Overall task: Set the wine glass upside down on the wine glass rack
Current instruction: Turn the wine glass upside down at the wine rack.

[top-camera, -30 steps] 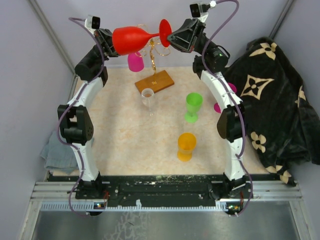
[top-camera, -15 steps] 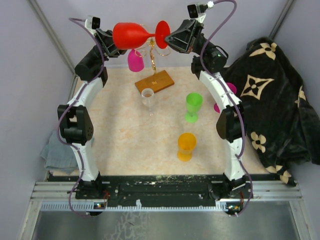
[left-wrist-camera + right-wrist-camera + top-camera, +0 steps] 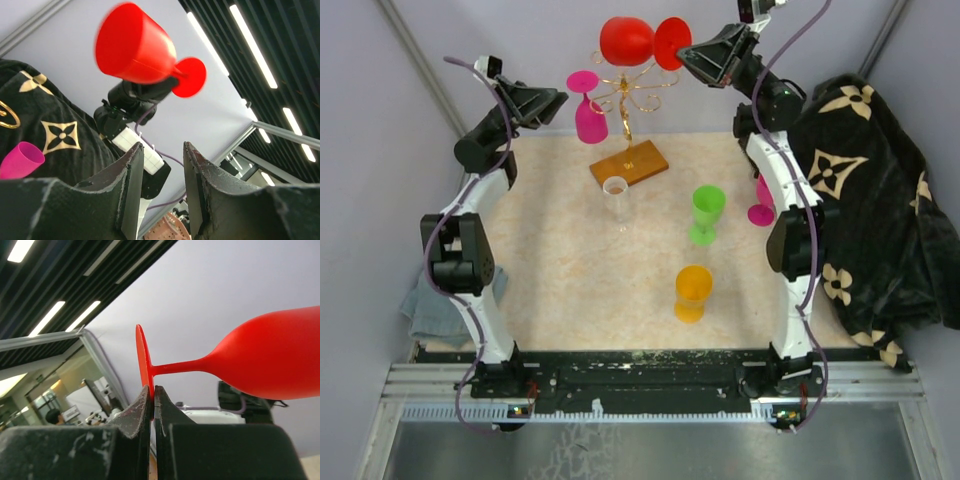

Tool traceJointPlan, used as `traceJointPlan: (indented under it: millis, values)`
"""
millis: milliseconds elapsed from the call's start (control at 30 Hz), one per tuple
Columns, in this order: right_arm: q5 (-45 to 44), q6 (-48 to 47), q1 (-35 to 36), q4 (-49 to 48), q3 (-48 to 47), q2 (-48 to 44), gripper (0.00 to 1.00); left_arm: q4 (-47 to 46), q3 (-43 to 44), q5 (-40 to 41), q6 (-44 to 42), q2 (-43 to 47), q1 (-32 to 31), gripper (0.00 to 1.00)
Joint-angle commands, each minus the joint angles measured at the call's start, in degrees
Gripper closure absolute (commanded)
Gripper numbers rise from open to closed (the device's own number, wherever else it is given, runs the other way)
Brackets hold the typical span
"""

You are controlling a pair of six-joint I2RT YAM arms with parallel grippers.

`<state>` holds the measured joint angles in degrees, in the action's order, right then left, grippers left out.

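Observation:
A red wine glass (image 3: 626, 41) lies sideways in the air, high above the wine glass rack (image 3: 626, 96), a gold wire stand on a wooden base (image 3: 631, 162). My right gripper (image 3: 688, 52) is shut on the rim of the glass's foot (image 3: 145, 365), bowl (image 3: 280, 355) pointing left. In the right wrist view the right gripper (image 3: 152, 388) pinches the disc edge. My left gripper (image 3: 558, 97) is open and empty, left of the rack and well apart from the glass. From the left gripper (image 3: 162, 147) the red glass (image 3: 135, 47) shows above.
A pink glass (image 3: 588, 110) hangs foot-up at the rack's left side. On the table stand a clear glass (image 3: 616, 195), a green glass (image 3: 707, 212) and an orange glass (image 3: 693, 292). Another pink glass (image 3: 760, 205) is behind the right arm. Black patterned cloth (image 3: 860, 200) covers the right.
The left gripper opened, let go of the red bowl and drew back to the left. The right gripper closed on the foot and moved the glass to the right above the rack.

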<state>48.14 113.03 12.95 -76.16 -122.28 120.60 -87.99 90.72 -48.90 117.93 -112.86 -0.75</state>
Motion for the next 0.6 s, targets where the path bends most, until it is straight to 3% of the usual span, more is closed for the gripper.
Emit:
traceJointPlan:
  millis: [0,267,567]
  values:
    - [1.8,-8.5,-1.2,10.0,-5.5,-2.7,1.0,-6.5,-1.4,-3.5,-1.2,5.0,-0.1,0.56]
    - [1.7,-21.7,-1.3,30.4,-18.7,3.6,1.0,-1.3,-6.0,-6.1,-6.3,9.5,-0.1,0.57]
    - [-5.0,-30.6,-0.8,37.5,-14.5,3.2,1.0,9.2,-8.5,-8.8,-15.6,15.7,-0.2,0.58]
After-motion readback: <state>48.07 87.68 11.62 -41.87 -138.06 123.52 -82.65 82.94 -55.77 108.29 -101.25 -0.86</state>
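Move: The right gripper already holds the red wine glass by its foot, bowl leaning away; the wine rack's hub stands about 19 cm ahead, 11 cm left and 29 cm below it. The hanging pink glass is roughly 18 cm ahead, 20 cm left and 33 cm lower; the clear glass is level fore-and-aft, 13 cm left and 49 cm down. From the empty left hand the hub lies some 15 cm ahead, 10 cm right and 19 cm below. Keep the right fingers shut on the red glass's foot and carry it forward about 6.5 cm towards the rack, lifting some 3 cm midway and then easing half of that back down. Meanwhile swing the wrist about 17 degrees clockwise, so the bowl comes round from the left to the far side. Draw the open, empty left gripper back about 5 cm, away from the rack. ##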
